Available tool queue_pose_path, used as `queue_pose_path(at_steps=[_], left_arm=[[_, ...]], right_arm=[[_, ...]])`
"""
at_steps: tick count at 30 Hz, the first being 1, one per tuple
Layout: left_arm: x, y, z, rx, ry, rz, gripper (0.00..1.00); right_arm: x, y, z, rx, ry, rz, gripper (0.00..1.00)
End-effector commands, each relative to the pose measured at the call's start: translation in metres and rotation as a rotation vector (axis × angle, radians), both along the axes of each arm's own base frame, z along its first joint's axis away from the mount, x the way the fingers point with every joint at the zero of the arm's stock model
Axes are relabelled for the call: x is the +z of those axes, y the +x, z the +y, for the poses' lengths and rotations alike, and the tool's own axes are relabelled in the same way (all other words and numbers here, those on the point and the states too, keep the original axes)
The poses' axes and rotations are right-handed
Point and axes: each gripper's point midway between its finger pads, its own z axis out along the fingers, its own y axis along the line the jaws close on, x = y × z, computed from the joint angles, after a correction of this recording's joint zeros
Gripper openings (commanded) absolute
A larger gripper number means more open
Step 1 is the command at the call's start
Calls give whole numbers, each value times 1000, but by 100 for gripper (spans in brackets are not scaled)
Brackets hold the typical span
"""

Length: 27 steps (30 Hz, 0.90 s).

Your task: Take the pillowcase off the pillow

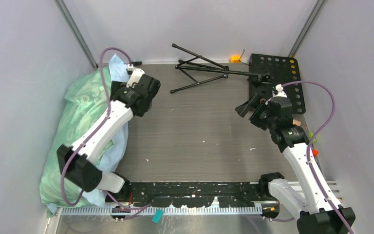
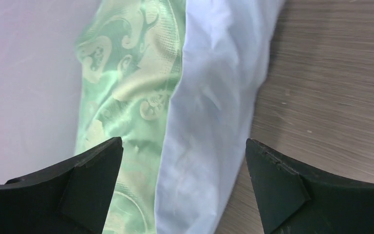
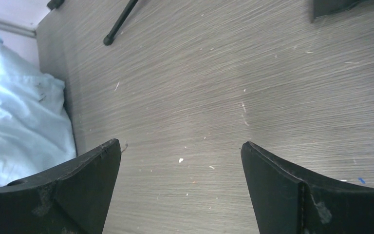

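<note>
The pillowcase (image 1: 83, 122) lies bunched along the left wall, mint green on top with a light blue edge toward the table's middle. It bulges, but the pillow does not show. My left gripper (image 1: 145, 97) hangs above the fabric's far right edge. In the left wrist view it (image 2: 183, 141) is open, with the green face (image 2: 126, 87) and the blue face (image 2: 214, 97) below and nothing between the fingers. My right gripper (image 1: 246, 108) stands open over bare table at the right. Its wrist view shows it (image 3: 180, 143) holding nothing, with blue fabric (image 3: 24, 122) far to its left.
A black tripod (image 1: 204, 70) lies at the back centre, its legs (image 3: 121, 22) spread toward the left. A black perforated plate (image 1: 277, 78) sits at the back right, with a small orange object (image 1: 235, 59) beside it. Grey walls close in both sides. A black rail (image 1: 195, 187) runs along the near edge.
</note>
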Motion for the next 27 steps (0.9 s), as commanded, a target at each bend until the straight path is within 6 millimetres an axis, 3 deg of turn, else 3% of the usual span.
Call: queue_pose_path(at_steps=[1,4,7,12,17,21,23,26,27], left_arm=[[20,4,40,146,209,12,100],[-8,17,60,173,119,63,100],[-30,18,82,271,43,99,100],[-89,14,97,419,-155,189,100],[-129,12,94,526,-222,254,98],[-136,10,101,587,-189,203,70],[-131,9,103,601,-195,158,50],[-116,12,99,591,-248,96,6],[-109,13,95,580,-283,80,1]], right_arm=[[33,3,16,67,37,-87,97],[35,0,18,78,39,-97,97],[37,-2,21,89,50,-103,97],[34,-7,22,90,55,-104,97],[29,-8,28,110,83,-89,97],[32,-10,29,115,79,-89,97],[34,-11,28,116,75,-89,97],[34,-11,28,111,77,-89,97],[35,-11,28,111,81,-88,97]])
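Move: The green cloth of the pillow, beside its blue border, is about 10 cm to the left hand's left, 1 cm ahead and some 13 cm below it. The pillow's blue far corner stands roughly 10 cm ahead of the hand, 3 cm left; the tripod's near foot is level with the hand, about 15 cm to its right. From the right hand that green cloth lies some 46 cm left and 5 cm ahead. Leftward first, some 10 cm over the pillow and already sinking, then mostly straight down, about 12 cm lower in all, the left hand drops onto the green cloth, swinging about 30 degrees counter-clockwise. Near the bottom its wide-open fingers close almost fully, pinching a fold of the cloth next to the blue border. The right hand, open and empty, eases 2–3 cm left. ##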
